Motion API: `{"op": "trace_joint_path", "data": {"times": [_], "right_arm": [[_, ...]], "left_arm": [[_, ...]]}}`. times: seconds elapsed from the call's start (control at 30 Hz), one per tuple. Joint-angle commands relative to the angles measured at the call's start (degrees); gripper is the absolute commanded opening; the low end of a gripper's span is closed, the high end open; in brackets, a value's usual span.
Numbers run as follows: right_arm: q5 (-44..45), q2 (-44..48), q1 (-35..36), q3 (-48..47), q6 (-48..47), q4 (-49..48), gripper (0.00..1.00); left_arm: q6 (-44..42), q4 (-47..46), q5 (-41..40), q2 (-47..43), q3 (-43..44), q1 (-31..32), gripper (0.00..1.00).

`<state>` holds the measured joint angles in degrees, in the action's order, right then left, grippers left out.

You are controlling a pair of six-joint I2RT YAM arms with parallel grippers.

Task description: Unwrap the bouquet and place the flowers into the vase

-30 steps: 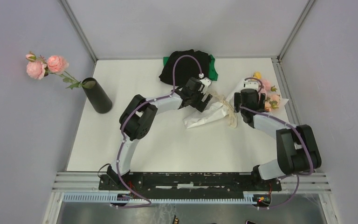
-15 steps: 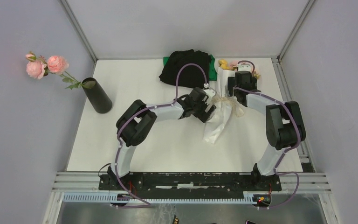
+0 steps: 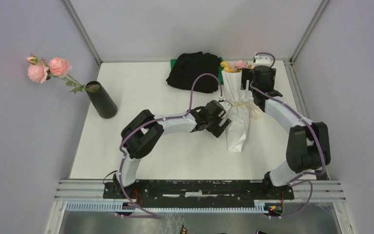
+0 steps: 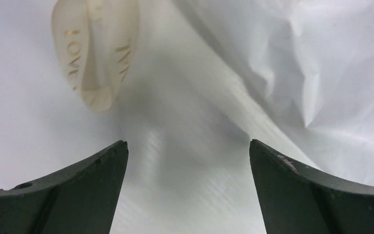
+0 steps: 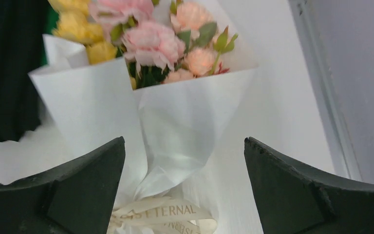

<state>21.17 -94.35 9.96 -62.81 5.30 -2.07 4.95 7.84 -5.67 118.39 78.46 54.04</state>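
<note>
The bouquet [image 3: 237, 119] lies at the table's back right, a white paper cone with its narrow end toward me. A cream ribbon [image 3: 242, 104] is tied round its middle. The flowers [image 3: 233, 65], pink, peach and yellow, stick out of the far end. My left gripper [image 3: 223, 125] is open at the cone's left side, just below the ribbon loop [image 4: 95, 53], with paper and ribbon ahead of it. My right gripper [image 3: 248, 84] is open above the cone's upper part, the ribbon [image 5: 163, 214] low between its fingers. The black vase [image 3: 102, 101] stands far left.
A stem of pink roses [image 3: 46, 68] leans out of the vase over the left wall. A black-and-green cloth heap [image 3: 195, 70] lies at the back centre, right beside the flower heads, and shows as a dark mass [image 5: 9, 63] in the right wrist view. A metal frame rail [image 3: 292, 78] borders the right edge.
The bouquet has swung from lying slantwise to pointing straight back, flowers now beside the cloth. My right gripper went back with it. My left gripper moved nearer me, toward the cone's lower half.
</note>
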Motion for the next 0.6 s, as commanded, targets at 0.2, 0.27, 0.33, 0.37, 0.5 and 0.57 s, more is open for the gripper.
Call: {"op": "trace_joint_path", "data": {"times": [0.2,0.27,0.33,0.37,0.5,0.57], "right_arm": [[-8.5,9.5,1.3,4.2,0.2,6.4,0.98],[-9.9,7.8,1.5,5.5,0.5,6.8,0.98],[-11.5,6.6,1.6,7.7,1.2,5.3,0.98],[-12.2,6.2,1.6,8.4,1.5,4.6,0.98],[-13.0,3.2,1.7,8.7,2.3,3.5,0.98],[-13.1,1.6,1.7,8.3,2.3,3.5,0.98]], "left_arm": [[8.8,4.1,-8.3,-13.4,-0.1,-3.2,1.0],[10.5,3.2,-8.0,-14.3,-0.3,-5.4,1.0],[12.2,2.2,-6.9,-14.5,-0.1,-8.5,1.0],[13.1,1.7,-5.8,-14.2,0.1,-10.2,1.0],[16.4,-0.8,-0.3,-11.8,1.7,-16.7,1.0],[16.3,-0.3,0.1,-9.9,3.9,-18.2,1.0]]}}
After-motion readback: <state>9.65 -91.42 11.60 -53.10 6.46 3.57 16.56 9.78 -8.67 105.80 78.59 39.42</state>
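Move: The ribbon knot on the bouquet lies roughly 6 cm back, 10 cm left and 11 cm below the right hand; the flower heads are about 9 cm ahead, 7 cm left and 10 cm below that hand. From the low left hand, the knot is some 9 cm ahead and 4 cm right at about its height, the ribbon loop 8 cm ahead and 2 cm left, and the black cloth 21 cm ahead and 11 cm left. Up about 8 cm, then down some 15 cm, drawing back 6 cm and left about 4 cm overall, the right hand arcs from beside the flowers towards the ribbon knot, fingers open and tipping more steeply down on the descent. The open left hand lifts clear of the paper's side, then swings forward and left towards the black cloth, turning counter-clockwise some 25 degrees. ##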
